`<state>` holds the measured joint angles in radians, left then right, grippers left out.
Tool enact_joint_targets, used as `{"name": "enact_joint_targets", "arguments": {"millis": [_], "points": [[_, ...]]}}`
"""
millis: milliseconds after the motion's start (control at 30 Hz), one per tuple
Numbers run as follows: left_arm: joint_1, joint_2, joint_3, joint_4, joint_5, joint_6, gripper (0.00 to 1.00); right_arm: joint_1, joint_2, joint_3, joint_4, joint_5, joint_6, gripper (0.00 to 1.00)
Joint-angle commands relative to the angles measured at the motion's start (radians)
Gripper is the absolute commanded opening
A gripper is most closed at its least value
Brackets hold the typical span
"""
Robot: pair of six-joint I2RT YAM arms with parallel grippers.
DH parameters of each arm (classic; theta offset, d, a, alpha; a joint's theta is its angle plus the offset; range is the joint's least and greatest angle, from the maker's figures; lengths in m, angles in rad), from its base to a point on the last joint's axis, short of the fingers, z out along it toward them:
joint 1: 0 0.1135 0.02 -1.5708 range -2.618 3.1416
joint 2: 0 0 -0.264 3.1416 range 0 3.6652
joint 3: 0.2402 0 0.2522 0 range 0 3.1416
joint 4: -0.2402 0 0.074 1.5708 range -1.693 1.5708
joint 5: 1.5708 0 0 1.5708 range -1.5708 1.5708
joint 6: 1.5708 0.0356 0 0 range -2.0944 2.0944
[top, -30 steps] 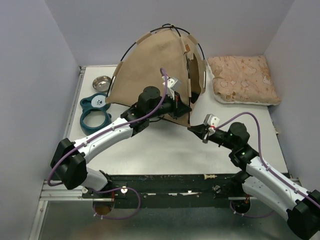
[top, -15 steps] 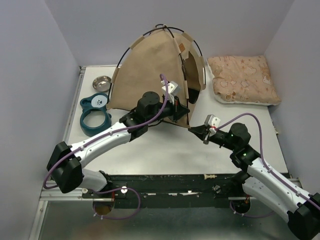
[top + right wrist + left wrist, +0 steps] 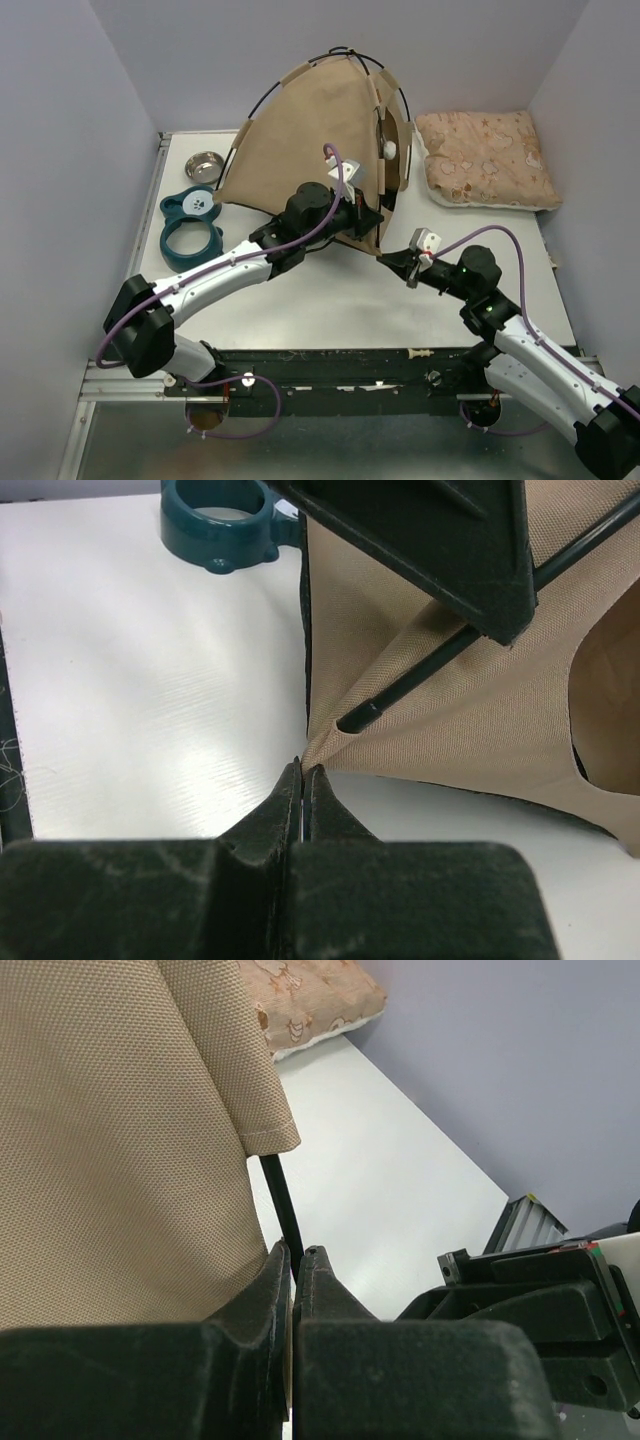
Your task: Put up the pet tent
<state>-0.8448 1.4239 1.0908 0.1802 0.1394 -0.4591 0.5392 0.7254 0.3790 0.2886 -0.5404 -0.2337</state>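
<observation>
The pet tent (image 3: 300, 140) stands as a tan fabric dome on thin black poles at the back middle of the table, with a white pom-pom (image 3: 388, 150) hanging by its opening. My left gripper (image 3: 368, 218) is shut on a black pole (image 3: 280, 1195) at the tent's front edge, beside the tan fabric (image 3: 120, 1140). My right gripper (image 3: 386, 258) is shut on the tent's front corner. In the right wrist view the closed tips (image 3: 303, 768) pinch the fabric point (image 3: 325, 742), just below the pole's end (image 3: 352, 720).
A pink patterned cushion (image 3: 485, 155) lies at the back right. A steel bowl (image 3: 204, 166) and a teal ring-shaped holder (image 3: 190, 225) sit at the left. Grey walls close in the back and both sides.
The tent's dome rocked left, then back to the right, as my left gripper shifted a little with the pole. My right gripper kept its hold at the corner.
</observation>
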Motion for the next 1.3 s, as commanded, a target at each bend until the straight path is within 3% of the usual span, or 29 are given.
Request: {"name": "enact_joint_targets", "arguments": {"millis": [0, 200, 300, 400, 567, 633, 700, 833, 1000, 1200, 1267], "points": [[0.035, 0.033, 0.032, -0.068, -0.189, -0.012, 0.00, 0.010, -0.008, 0.035, 0.041, -0.037, 0.063, 0.01], [0.032, -0.028, -0.049, -0.090, -0.114, -0.015, 0.00, 0.010, -0.001, 0.055, 0.018, 0.123, 0.181, 0.01], [0.033, -0.036, -0.072, -0.081, -0.087, -0.035, 0.00, 0.010, 0.002, 0.057, -0.005, 0.077, 0.212, 0.02], [0.030, -0.029, -0.068, -0.067, -0.078, -0.032, 0.00, 0.010, -0.006, 0.037, 0.023, 0.031, 0.231, 0.16], [0.030, -0.011, -0.037, -0.067, -0.061, -0.023, 0.00, 0.010, 0.011, 0.040, 0.034, 0.016, 0.215, 0.11], [0.030, -0.010, -0.038, -0.059, -0.061, -0.026, 0.00, 0.010, 0.023, 0.046, 0.029, 0.005, 0.198, 0.04], [0.032, -0.006, -0.028, -0.061, -0.060, -0.018, 0.00, 0.010, 0.028, 0.052, 0.018, 0.008, 0.185, 0.14], [0.032, -0.035, -0.020, -0.088, -0.035, 0.014, 0.00, 0.010, 0.025, 0.047, 0.000, 0.104, 0.168, 0.24], [0.035, -0.088, -0.017, -0.099, 0.069, 0.013, 0.00, 0.004, 0.039, -0.044, 0.147, 0.171, 0.057, 0.29], [0.047, -0.115, 0.027, -0.099, 0.163, -0.016, 0.00, 0.004, 0.083, -0.109, 0.296, 0.068, -0.015, 0.57], [0.050, -0.120, 0.035, -0.100, 0.181, -0.023, 0.00, 0.004, 0.106, -0.107, 0.332, 0.063, -0.021, 0.62]]}}
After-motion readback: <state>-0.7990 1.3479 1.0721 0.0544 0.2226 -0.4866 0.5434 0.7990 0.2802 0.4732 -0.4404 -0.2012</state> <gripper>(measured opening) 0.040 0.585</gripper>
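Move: The tent corner's pocket, already pinched by the right hand, is about 1 cm ahead, 1 cm left and 1 cm above its hand point; the pole tip sits about 2 cm ahead, straight in line sideways and 2 cm above. From the left hand, already gripping the pole, that pocket is roughly 5 cm back, 1 cm right and 6 cm below. The cushion lies some 24 cm ahead, 26 cm right and 12 cm below the right hand. Right fingers release the tent corner, sinking about 3 cm; left keeps the pole, dips 4 cm, then rises. ##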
